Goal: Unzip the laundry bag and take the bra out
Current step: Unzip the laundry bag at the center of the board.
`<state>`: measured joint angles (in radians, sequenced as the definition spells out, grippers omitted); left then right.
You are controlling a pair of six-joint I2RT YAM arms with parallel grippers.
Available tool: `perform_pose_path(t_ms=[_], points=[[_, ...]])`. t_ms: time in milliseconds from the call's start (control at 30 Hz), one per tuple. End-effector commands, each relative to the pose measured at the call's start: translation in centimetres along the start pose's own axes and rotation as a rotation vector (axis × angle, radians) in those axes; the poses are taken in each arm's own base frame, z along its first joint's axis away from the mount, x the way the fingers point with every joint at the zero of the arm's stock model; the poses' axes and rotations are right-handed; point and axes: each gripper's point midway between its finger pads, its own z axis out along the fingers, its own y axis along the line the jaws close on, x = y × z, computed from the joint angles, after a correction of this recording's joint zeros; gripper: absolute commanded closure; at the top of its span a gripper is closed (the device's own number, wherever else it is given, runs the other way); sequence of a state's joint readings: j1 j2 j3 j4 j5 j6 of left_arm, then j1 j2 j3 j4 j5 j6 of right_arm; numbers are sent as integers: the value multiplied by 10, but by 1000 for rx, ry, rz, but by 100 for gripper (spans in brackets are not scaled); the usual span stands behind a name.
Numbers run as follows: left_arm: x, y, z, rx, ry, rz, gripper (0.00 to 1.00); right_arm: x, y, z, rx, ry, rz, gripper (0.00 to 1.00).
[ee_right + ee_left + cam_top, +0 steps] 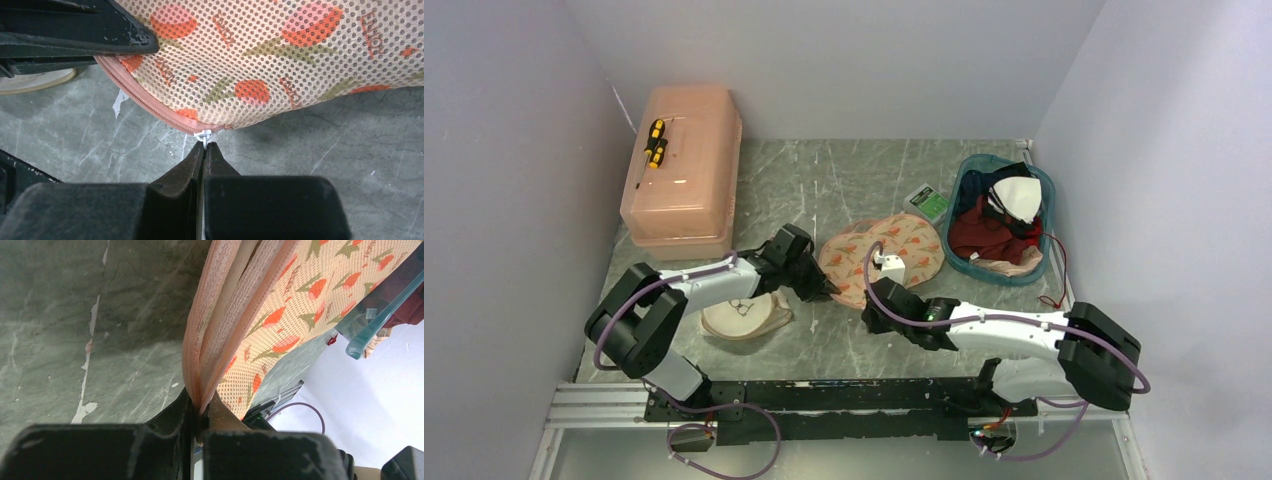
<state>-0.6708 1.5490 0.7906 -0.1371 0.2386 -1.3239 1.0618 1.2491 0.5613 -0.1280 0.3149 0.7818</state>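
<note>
The laundry bag (894,245) that both grippers hold is a peach mesh two-cup bag with an orange tulip print and a pink zipper, lying mid-table. My left gripper (829,292) is shut on its folded zipper edge (200,365). In the left wrist view the mesh (300,290) rises from that gripper (200,402). My right gripper (205,146) is shut on the small white zipper pull (203,136) at the bag's near rim (165,117). The top view shows that gripper (876,292) just below the bag. The bra lies on top in the teal basket.
A small white round mesh bag (744,317) with a black icon lies under the left arm. A pink plastic box (682,190) with a yellow screwdriver (656,142) stands back left. A teal basket (1046,185) of clothes is back right, a green packet (929,203) beside it.
</note>
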Motion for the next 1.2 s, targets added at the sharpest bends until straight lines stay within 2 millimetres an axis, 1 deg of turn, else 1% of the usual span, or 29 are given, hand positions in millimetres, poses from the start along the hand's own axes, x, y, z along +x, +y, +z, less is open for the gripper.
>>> perform_pose_path(t_ms=[0, 67, 100, 133, 167, 200, 267, 333, 367, 433, 500, 567, 600, 667, 767, 800, 867, 933, 1033, 1100, 1167], points=[[-11, 1, -10, 23, -60, 20, 93, -11, 3, -12, -30, -40, -21, 84], [-7, 0, -14, 48, -50, 31, 80, -18, 9, -20, -63, -54, -26, 59], [-6, -1, -17, 61, -48, 37, 72, -20, 10, -24, -69, -56, -32, 51], [-4, -1, -20, 76, -43, 43, 63, -23, 11, -28, -74, -62, -35, 46], [-2, -1, -24, 82, -42, 53, 54, -25, 12, -32, -79, -64, -43, 41], [0, -2, -29, 89, -41, 68, 47, -27, 11, -37, -81, -65, -49, 39], [1, 4, -41, 61, -54, 116, 37, -32, 11, -45, -88, -81, -55, 37], [-2, 8, -59, 30, -94, 178, 28, -38, 10, -52, -98, -109, -55, 36], [-5, 11, -68, 7, -123, 208, 27, -41, 9, -54, -98, -128, -49, 35], [-14, 8, -90, 5, -196, 289, 24, -47, 4, -57, -95, -181, -29, 35], [-27, 4, -102, 3, -271, 363, 25, -54, -2, -61, -104, -254, 11, 35], [-34, -6, -107, 29, -303, 458, 26, -57, -5, -63, -133, -316, 49, 31], [-41, -8, -105, 14, -333, 492, 27, -58, -5, -63, -156, -343, 66, 29], [-50, -12, -97, 4, -353, 551, 27, -57, -6, -62, -185, -372, 90, 28], [-55, -29, -83, 55, -338, 625, 27, -52, -13, -59, -181, -385, 115, 27], [-60, -31, -78, 54, -336, 633, 27, -51, -14, -59, -176, -386, 120, 27], [-70, -31, -68, 36, -324, 623, 27, -48, -18, -57, -160, -379, 131, 28], [-83, -23, -58, 11, -315, 586, 27, -43, -26, -54, -120, -361, 139, 28], [-95, -17, -45, 13, -295, 553, 28, -35, -50, -47, 7, -339, 183, 26], [-96, -22, -39, 46, -278, 571, 28, -33, -55, -46, 24, -344, 216, 24], [-95, -30, -38, 77, -267, 596, 28, -35, -54, -45, -6, -355, 245, 22]])
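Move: The laundry bag's middle lies about 7 cm ahead of the left hand and 10 cm to its right, its near-left edge still pinched there; from the right hand it is roughly 13 cm ahead and 4 cm to the right, with the zipper pull between that hand's fingertips. The round white bag sits some 19 cm left of the left hand and 5 cm back. The green-labelled box is about 24 cm ahead of the right hand and 12 cm to its right. The laundry bag's edge and its zipper pull are both let go as the two grippers open wide. The left hand backs off left and up by some 8 cm, then swings forward and down beside the bag's left edge, its fingers turning about 30 degrees to point more forward. The right hand lifts some 7 cm off the pull, sinks partway and shifts 6 cm right, tilting slightly. ##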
